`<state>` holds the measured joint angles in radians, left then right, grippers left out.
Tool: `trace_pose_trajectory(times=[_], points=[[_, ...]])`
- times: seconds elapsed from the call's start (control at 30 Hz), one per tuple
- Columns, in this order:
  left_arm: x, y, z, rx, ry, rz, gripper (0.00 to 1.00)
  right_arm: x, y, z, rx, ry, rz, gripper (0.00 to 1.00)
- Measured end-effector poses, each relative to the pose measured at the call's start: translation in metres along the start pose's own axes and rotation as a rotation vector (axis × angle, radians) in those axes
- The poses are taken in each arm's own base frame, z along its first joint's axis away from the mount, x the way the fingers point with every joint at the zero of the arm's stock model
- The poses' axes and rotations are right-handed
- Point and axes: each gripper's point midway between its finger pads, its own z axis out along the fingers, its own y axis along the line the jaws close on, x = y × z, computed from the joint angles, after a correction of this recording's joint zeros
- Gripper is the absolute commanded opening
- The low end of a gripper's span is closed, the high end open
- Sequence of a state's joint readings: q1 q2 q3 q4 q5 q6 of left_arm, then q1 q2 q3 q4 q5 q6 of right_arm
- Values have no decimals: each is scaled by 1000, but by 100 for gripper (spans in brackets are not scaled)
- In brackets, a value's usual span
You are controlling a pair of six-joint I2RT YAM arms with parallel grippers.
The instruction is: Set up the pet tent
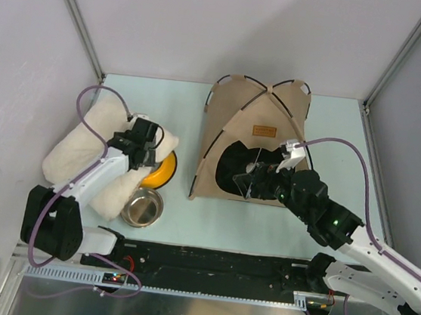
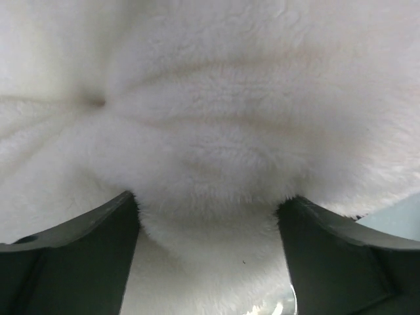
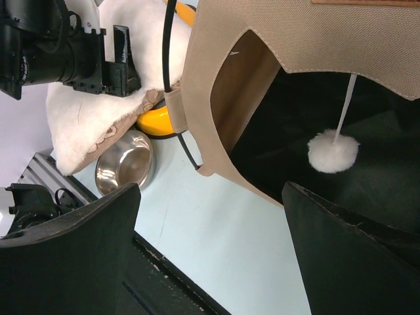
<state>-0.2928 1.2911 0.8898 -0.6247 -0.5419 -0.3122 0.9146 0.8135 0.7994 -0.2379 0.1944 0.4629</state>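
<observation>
The pet tent (image 1: 253, 132) stands on the table right of centre, its tan fabric held up by black poles that cross at the top. Its brown label (image 1: 263, 131) sits above the dark doorway. In the right wrist view the tent (image 3: 275, 33) shows its doorway edge and a white pom-pom (image 3: 333, 151) hanging inside. My right gripper (image 1: 257, 179) hovers high in front of the doorway; in its own view the right gripper (image 3: 210, 190) is open over bare table. My left gripper (image 1: 147, 149) is open at the fluffy pillow's (image 2: 210, 98) edge, with fleece bulging between its fingers (image 2: 79, 249).
The cream pillow (image 1: 82, 150) lies at the left, partly over the yellow bowl holder (image 1: 162, 169). A steel bowl (image 1: 142, 207) sits in front of it. A black rail (image 1: 221, 265) runs along the near edge. Walls close in the back and sides.
</observation>
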Motion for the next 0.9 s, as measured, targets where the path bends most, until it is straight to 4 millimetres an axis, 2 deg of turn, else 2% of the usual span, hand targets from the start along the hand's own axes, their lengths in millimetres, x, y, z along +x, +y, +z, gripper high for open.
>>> trace_pose_trajectory(times=[0.03,0.07,0.13,0.2,0.37,0.53,0.63,0.77,0.9], points=[[0,-1,2,2,7,5,54,0,0,0,1,-1,1,94],[-1,-2,5,8,15,8,36,-1,0,-1,3,-3,4,94],[-2,-2,7,15,24,6,12,-2,-1,-3,6,-9,8,94],[-4,0,8,22,28,16,3,-4,-2,-5,8,-18,10,94],[-17,3,5,25,4,19,0,-8,-3,-8,14,-33,19,93],[-44,12,-18,45,-75,10,0,-8,-3,-8,17,-32,20,93],[-72,23,-50,70,-179,-25,0,-8,-4,-8,19,-33,19,92],[-107,42,-105,131,-341,-90,0,-5,-5,-5,31,-24,15,91],[-123,55,-157,217,-472,-145,0,4,-10,3,67,1,-8,89]])
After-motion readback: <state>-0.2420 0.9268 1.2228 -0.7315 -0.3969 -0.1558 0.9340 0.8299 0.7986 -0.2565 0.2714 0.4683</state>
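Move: The white cushion lies right under the left hand, whose open fingers are down at its top; its middle is about 5 cm to the left, 3 cm back and 3 cm lower. The yellow feeder, partly covered, is some 7 cm right, 4 cm back and 8 cm down, and the steel bowl about 18 cm back and 6 cm right. From the right hand the cushion's middle is roughly 43 cm left, 4 cm ahead and 19 cm down. The left fingers shut on the white cushion, pinching a fold of its top between the pads while the hand eases about 2 cm forward. Keeping that pinch, the hand goes up, slowly at first and then fast, to end some 20 cm higher, drifting back about 3 cm late in the lift as the wrist tips the fingers upward by nearly 30 degrees. ##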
